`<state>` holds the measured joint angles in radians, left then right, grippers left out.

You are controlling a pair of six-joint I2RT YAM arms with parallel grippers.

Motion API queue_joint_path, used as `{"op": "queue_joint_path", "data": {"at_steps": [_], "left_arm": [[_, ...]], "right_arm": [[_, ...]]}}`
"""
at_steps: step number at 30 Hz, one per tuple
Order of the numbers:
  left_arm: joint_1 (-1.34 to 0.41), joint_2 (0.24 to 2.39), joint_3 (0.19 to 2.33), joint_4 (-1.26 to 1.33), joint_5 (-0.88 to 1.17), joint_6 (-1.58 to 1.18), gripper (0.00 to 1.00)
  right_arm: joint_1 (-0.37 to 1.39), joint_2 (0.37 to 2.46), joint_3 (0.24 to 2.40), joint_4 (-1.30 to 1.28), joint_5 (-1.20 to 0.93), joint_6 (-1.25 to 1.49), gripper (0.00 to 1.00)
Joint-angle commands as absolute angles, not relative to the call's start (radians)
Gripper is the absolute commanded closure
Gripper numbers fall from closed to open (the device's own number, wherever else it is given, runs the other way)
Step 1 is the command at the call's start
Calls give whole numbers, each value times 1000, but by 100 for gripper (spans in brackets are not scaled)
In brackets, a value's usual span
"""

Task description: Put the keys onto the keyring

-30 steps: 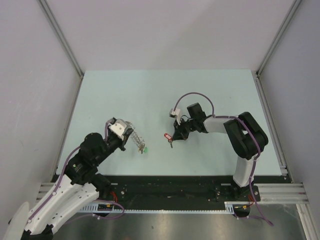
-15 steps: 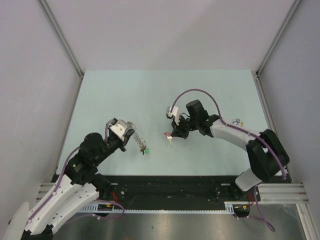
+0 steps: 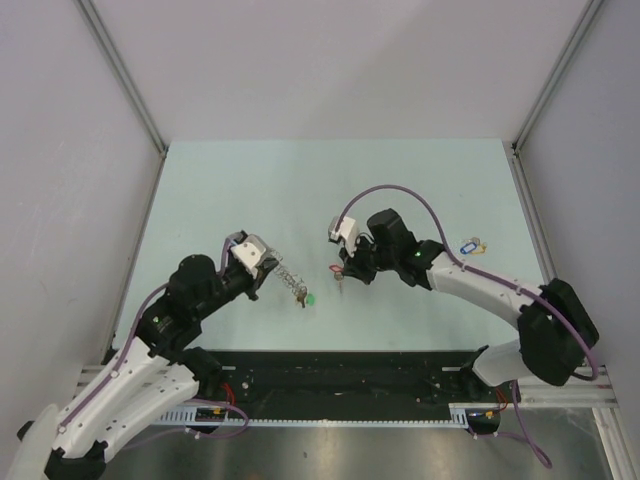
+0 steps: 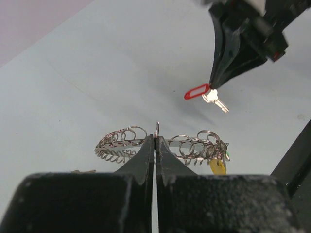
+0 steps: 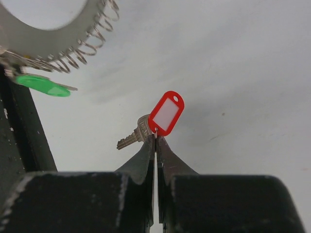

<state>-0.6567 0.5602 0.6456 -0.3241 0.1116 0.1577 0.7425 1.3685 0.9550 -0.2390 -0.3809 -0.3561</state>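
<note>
The keyring [image 3: 288, 277], a floppy silvery coiled loop, hangs from my left gripper [image 3: 270, 270], which is shut on one of its small rings [image 4: 156, 129]. A green-tagged key [image 3: 308, 298] and a yellow tag [image 4: 217, 166] dangle from the loop's right end. Just to its right, my right gripper [image 3: 346, 272] is shut on the little ring of the red-tagged key [image 5: 166, 113], whose silver blade [image 5: 131, 138] hangs toward the front. In the right wrist view the keyring [image 5: 82, 48] and the green tag [image 5: 43, 85] sit at the upper left, apart from the red key.
A blue-tagged key with a yellowish one beside it [image 3: 468, 244] lies on the pale table [image 3: 250, 190] to the right. Grey walls with metal rails [image 3: 125, 75] close in the table at the left, back and right. The black base rail [image 3: 340, 375] runs along the near edge.
My left gripper has carried the keyring right, toward the red key. The right arm's elbow has swung out to the right, uncovering the blue-tagged key, while its gripper has risen.
</note>
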Motion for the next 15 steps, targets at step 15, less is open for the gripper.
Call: {"op": "queue_joint_path", "data": {"at_steps": [15], "left_arm": [[-649, 489, 620, -278, 46, 153, 100]], "right_arm": [[713, 1695, 828, 40, -380, -179, 100]]}}
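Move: The right hand, holding the red-tagged key, has the table spot for it straight below, about 14 cm down. The keyring in the left hand's grip stands some 11 cm to the right hand's left, 5 cm back and roughly 3 cm higher; its green tag is about 7 cm left, 6 cm back and level with it. From the left hand, the table spot lies about 14 cm right, 3 cm ahead and 22 cm below. The right hand swiftly lowers the still-pinched red-tagged key about 13 cm towards the table, fingers tipping slightly steeper. ##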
